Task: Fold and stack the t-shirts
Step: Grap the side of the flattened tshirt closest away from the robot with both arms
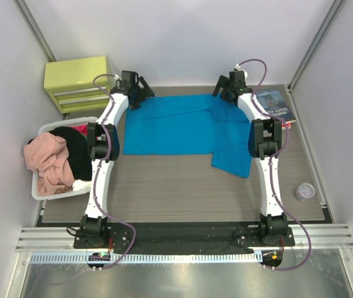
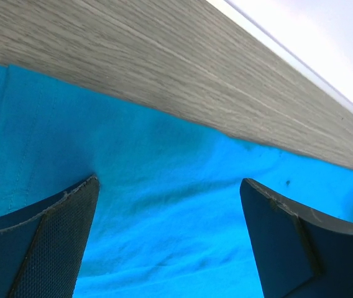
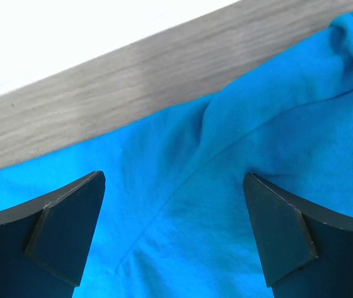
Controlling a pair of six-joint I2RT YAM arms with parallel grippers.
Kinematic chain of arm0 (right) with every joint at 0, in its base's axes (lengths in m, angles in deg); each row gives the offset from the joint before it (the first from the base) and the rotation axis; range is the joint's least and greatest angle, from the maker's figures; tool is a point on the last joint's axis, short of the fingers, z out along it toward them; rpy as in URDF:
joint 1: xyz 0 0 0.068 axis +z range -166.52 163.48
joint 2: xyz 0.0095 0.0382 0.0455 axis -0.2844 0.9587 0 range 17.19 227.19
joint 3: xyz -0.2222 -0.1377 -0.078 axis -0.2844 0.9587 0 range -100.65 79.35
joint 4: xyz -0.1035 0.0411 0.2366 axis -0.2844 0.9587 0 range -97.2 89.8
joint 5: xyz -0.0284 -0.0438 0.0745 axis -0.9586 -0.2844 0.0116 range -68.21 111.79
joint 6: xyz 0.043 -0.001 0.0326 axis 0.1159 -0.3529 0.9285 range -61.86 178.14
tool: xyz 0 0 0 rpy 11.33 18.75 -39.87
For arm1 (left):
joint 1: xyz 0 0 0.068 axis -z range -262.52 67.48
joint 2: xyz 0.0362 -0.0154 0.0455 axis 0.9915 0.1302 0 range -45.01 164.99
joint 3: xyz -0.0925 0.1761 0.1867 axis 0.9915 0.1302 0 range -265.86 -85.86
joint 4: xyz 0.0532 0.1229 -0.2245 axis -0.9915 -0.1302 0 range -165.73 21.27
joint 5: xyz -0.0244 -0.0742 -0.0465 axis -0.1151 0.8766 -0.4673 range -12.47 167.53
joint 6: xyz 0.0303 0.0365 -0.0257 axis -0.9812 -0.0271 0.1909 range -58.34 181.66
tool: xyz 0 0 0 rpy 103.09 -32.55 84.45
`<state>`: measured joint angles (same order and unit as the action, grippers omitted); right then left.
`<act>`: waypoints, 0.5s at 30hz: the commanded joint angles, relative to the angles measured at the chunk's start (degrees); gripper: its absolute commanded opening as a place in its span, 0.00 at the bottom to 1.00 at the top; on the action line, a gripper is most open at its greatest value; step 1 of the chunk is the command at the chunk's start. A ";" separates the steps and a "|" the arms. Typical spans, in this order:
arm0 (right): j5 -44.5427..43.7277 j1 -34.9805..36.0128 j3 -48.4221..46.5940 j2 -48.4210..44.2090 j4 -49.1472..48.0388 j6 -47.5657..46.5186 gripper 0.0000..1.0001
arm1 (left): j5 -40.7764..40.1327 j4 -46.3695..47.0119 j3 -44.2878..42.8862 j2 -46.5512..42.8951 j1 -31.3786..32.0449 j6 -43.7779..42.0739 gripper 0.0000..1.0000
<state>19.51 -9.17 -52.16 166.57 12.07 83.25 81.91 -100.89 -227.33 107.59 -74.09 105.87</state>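
A bright turquoise-blue t-shirt (image 1: 183,130) lies spread on the wooden table, one sleeve hanging toward the front right. My left gripper (image 1: 138,93) hovers open over the shirt's far left corner; in the left wrist view the blue cloth (image 2: 170,205) fills the gap between the wide-apart fingers (image 2: 58,236). Over the far right edge my right gripper (image 1: 225,90) is open too, and a seam in the t-shirt (image 3: 183,205) shows between its fingers (image 3: 64,230). Neither holds cloth. Pink (image 1: 49,161), black (image 1: 74,146) and white shirts lie heaped in a basket at left.
A white laundry basket (image 1: 43,194) stands at the table's left edge. A yellow-green drawer unit (image 1: 77,82) sits at the far left corner. A dark-covered book (image 1: 275,105) lies at the far right, and a small round container (image 1: 304,191) near the right edge.
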 commanded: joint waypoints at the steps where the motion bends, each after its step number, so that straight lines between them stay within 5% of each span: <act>1: 1.49 -0.32 -1.64 -6.19 5.52 -3.04 1.00 | 0.28 0.78 1.63 -7.55 -0.52 -3.59 0.97; 7: 1.49 -0.32 1.14 -22.18 4.55 -4.71 1.00 | -0.60 1.32 9.42 -26.18 -0.52 -7.38 0.98; 12: 0.97 -0.32 21.34 -41.48 4.38 -2.43 1.00 | -0.70 -3.16 24.02 -41.04 -0.43 -5.89 0.97; 15: -0.88 -0.41 38.64 -51.35 3.76 1.25 1.00 | 1.68 -0.63 42.28 -53.16 -0.17 -2.12 0.95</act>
<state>20.14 -9.25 -29.75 128.08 17.03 80.95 81.72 -100.65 -200.51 64.88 -74.29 100.60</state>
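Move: Just ahead of both open hands lies the t-shirt's far edge: its far left corner about 3 cm ahead of the left hand and 9 cm to its left, its far right corner some 4 cm ahead of the right hand and 11 cm to its right, both at fingertip level. The yellow drawer box stands roughly 25 cm to the left hand's left, about level with it. The books lie about 20 cm to the right hand's right and 4 cm back. Lifting off the blue t-shirt near its far edge, both hands rise together, slowly at first and then fast, by some 24 cm on the left and 22 cm on the right. They draw back about 11 cm towards the bases as they climb, the fingers tilting up a little, more on the left, and staying wide open. ##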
